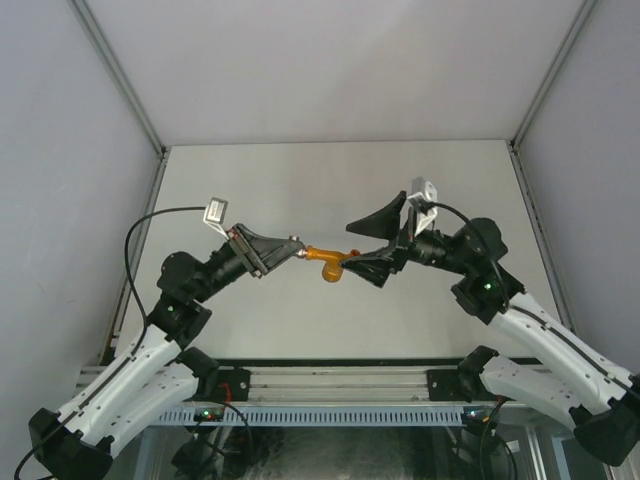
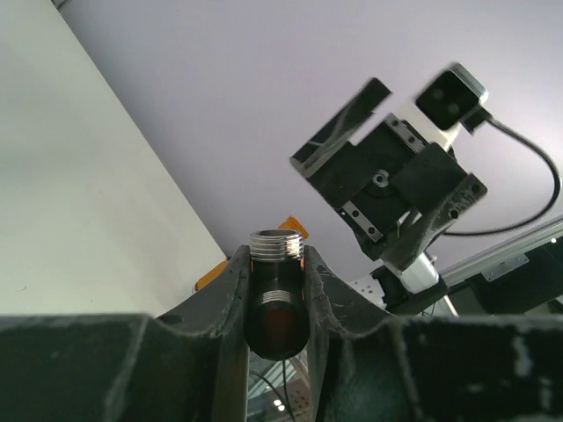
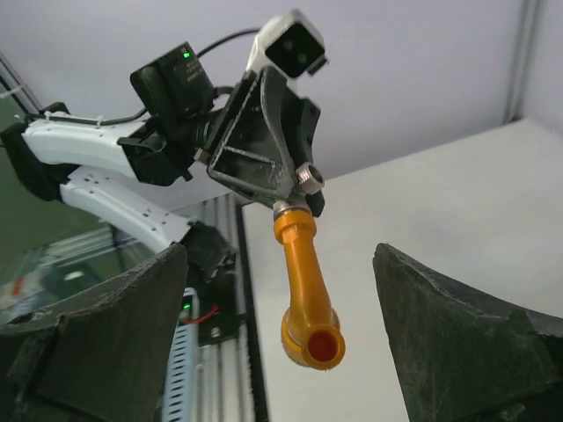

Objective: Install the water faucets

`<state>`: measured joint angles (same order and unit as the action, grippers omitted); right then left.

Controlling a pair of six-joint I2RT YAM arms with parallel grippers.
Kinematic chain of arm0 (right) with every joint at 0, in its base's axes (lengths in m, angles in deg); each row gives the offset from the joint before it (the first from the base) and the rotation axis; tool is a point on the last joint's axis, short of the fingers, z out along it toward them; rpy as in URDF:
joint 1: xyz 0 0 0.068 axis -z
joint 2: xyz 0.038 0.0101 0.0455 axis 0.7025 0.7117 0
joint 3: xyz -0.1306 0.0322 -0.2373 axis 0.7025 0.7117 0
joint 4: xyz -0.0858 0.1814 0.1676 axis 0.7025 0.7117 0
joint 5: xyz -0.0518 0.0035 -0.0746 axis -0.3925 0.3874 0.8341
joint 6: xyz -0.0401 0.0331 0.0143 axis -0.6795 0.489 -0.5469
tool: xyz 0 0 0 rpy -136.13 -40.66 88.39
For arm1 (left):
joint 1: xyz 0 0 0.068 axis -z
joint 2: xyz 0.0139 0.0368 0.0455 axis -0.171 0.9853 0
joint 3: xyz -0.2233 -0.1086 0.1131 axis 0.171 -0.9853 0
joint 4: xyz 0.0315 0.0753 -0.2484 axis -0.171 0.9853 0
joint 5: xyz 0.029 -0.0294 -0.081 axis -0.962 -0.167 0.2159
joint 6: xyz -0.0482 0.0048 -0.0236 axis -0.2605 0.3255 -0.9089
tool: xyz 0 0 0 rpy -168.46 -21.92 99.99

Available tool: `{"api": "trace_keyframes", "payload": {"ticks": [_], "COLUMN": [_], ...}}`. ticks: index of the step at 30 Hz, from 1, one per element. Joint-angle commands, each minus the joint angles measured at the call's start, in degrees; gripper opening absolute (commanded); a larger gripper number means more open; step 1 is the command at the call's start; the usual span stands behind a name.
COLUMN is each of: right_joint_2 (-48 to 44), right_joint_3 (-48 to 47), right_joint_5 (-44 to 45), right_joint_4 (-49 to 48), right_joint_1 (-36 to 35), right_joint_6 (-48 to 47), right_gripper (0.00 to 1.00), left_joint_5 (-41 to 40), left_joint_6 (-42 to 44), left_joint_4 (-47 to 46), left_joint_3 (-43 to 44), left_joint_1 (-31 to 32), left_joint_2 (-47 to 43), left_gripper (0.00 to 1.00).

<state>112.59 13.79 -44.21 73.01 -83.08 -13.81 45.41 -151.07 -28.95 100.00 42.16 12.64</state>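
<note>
The orange-yellow water faucet [image 1: 325,263] hangs in the air over the table's middle, between my two grippers. Its threaded end sits in a grey metal pipe fitting [image 2: 276,247]. My left gripper [image 1: 297,246] is shut on that fitting [image 3: 309,179], and the left wrist view [image 2: 276,257] shows the thread sticking out past the jaws. My right gripper [image 1: 350,246] is open. In the right wrist view [image 3: 280,255] the faucet [image 3: 303,277] points its open spout at the camera, between the fingers [image 3: 114,334] with a gap on each side. The knob is not clearly visible.
The white table top [image 1: 330,180] lies inside grey side walls. An aluminium rail with cables [image 1: 330,385] runs along the near edge between the arm bases. The right arm's wrist and camera [image 2: 396,176] face the left gripper closely.
</note>
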Motion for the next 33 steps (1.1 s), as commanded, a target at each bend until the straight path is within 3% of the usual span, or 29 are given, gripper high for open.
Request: {"api": "trace_keyframes", "payload": {"ticks": [1,15,22,25,33], "right_joint_2": [3.94,12.5,14.28,15.41,16.06], "right_joint_3": [-2.35,-2.45,-2.34,-2.34,-0.87], "right_joint_5": [-3.43,-11.8,-10.88,-11.56,-11.13], "right_joint_4": [-2.0,-7.85,-7.8,-10.05,-14.08], "right_joint_1": [0.36,0.49,0.16,0.14,0.31], "right_joint_6": [13.7,21.81,22.18,24.69,28.78], "right_gripper": [0.85,0.74,0.59,0.43,0.23], "left_joint_5": [2.61,3.61,3.09,3.32,3.26], "left_joint_6": [2.27,2.21,0.19,0.24,0.63], "left_joint_4": [-5.92,-9.95,-13.32,-13.7,-13.8], "left_joint_3": [3.65,2.28,1.26,1.07,0.32], "left_joint_1": [0.25,0.29,0.3,0.29,0.3], "left_joint_2": [-0.12,0.6,2.09,2.44,2.42], "left_gripper": [0.0,0.0,0.0,0.0,0.0]}}
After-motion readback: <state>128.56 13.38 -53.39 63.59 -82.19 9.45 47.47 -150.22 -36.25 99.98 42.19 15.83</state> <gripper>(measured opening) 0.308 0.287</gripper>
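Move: The orange faucet sticks out from the metal fitting, its middle about 5 cm left of the open right hand, level with it fore and aft, and some 4 cm below. The fitting, still gripped by the left hand, lies roughly 11 cm left of the right hand, 1 cm ahead and 3 cm below. From the left hand the faucet's middle is about 7 cm right, 2 cm back and 1 cm below. Right hand sinks about 5 cm and goes 4 cm left, rolling some 30 degrees, and pinches the faucet's spout. ##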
